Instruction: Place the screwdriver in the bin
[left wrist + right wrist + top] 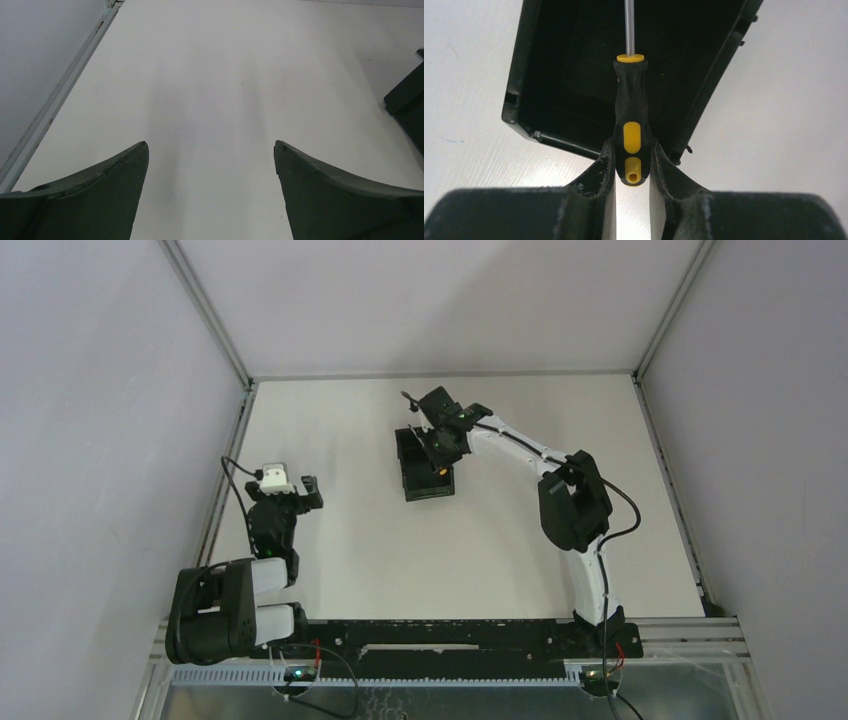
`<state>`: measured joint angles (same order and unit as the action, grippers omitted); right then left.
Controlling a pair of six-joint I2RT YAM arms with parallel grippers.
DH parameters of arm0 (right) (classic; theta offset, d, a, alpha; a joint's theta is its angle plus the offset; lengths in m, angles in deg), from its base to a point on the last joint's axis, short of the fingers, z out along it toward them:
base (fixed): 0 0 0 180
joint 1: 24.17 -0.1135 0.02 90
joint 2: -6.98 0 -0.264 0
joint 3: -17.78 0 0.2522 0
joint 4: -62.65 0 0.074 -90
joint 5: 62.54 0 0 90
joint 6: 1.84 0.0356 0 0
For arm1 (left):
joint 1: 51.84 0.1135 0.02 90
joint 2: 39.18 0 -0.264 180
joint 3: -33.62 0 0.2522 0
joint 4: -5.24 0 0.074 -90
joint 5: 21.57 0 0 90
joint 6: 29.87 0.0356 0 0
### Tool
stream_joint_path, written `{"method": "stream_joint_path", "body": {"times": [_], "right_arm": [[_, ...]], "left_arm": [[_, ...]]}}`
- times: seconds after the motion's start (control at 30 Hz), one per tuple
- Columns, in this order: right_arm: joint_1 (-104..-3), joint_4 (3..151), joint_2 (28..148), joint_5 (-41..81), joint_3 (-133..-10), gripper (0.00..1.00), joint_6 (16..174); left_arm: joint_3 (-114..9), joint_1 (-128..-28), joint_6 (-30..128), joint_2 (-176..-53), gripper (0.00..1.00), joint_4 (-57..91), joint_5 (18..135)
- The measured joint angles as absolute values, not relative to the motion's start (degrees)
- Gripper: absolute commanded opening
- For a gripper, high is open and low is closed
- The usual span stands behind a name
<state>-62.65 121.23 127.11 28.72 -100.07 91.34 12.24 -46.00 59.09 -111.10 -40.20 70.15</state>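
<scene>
The screwdriver (631, 115) has a black handle with yellow inlays and a thin metal shaft that runs out of the top of the right wrist view. My right gripper (631, 145) is shut on the butt end of the handle, with both fingers pressed against its sides. The handle reaches over the near wall of the black open-top bin (519, 100), and the shaft points into it. From above, the right gripper (440, 440) hangs over the bin (408, 472), with a spot of yellow from the screwdriver (441, 470) showing. My left gripper (211, 145) is open and empty over bare table.
The left gripper (310, 492) rests to the left of the bin, apart from it. A corner of the bin (407, 95) shows at the right edge of the left wrist view. Grey walls enclose the white table (350, 560) on three sides.
</scene>
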Motion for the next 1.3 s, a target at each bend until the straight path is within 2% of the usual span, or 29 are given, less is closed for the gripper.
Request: {"method": "stream_joint_path", "body": {"times": [0.2, 0.33, 0.5, 0.7, 0.77, 0.93, 1.13, 1.27, 1.3], "right_arm": [[-64.2, 117.0, 127.1, 28.9, -94.5, 0.2, 89.6], [-65.5, 115.8, 127.1, 29.1, -93.0, 0.43, 89.2], [-66.1, 114.3, 127.1, 30.4, -93.0, 0.63, 89.4], [-66.6, 114.8, 127.1, 32.0, -94.1, 0.67, 90.2], [-66.8, 115.5, 126.9, 32.4, -95.4, 0.72, 90.9], [-67.0, 116.4, 121.8, 35.5, -96.1, 0.99, 93.3], [-62.7, 113.5, 105.3, 37.6, -88.1, 1.0, 95.4], [-50.8, 110.7, 94.0, 37.3, -77.3, 1.0, 96.4], [-45.3, 110.3, 91.4, 36.8, -73.8, 1.0, 96.6]], "left_arm": [[12.2, -46.0, 59.1, -111.1, 1.0, -40.2, 70.1], [12.2, -46.0, 59.1, -111.1, 1.0, -40.2, 70.1], [12.2, -46.0, 59.1, -111.1, 1.0, -40.2, 70.1], [12.2, -46.0, 59.1, -111.1, 1.0, -40.2, 70.1], [12.2, -46.0, 59.1, -111.1, 1.0, -40.2, 70.1], [12.2, -46.0, 59.1, -111.1, 1.0, -40.2, 70.1], [12.2, -46.0, 59.1, -111.1, 1.0, -40.2, 70.1], [12.2, -46.0, 59.1, -111.1, 1.0, -40.2, 70.1], [12.2, -46.0, 59.1, -111.1, 1.0, -40.2, 70.1]]}}
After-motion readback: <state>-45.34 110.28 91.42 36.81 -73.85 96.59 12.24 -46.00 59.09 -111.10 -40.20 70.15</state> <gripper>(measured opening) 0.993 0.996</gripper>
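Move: The right hand still pinches the screwdriver by its handle. The tool's middle is some 3 cm ahead and 2 cm left of the hand. The bin it goes to is right beneath: its middle is about level with the hand fore and aft, roughly 3 cm to the left and 6 cm below. From the idle left hand, the bin lies about 4 cm ahead and 26 cm to the right. The right fingers keep hold of the screwdriver while lowering it about 3 cm and drawing back 2 cm, then open and let it go in the bin. Edging slightly left at first, the hand then rises about 15 cm and swings some 20 cm right, away from the bin, fingers wide open, wrist tipping up and turning clockwise. ##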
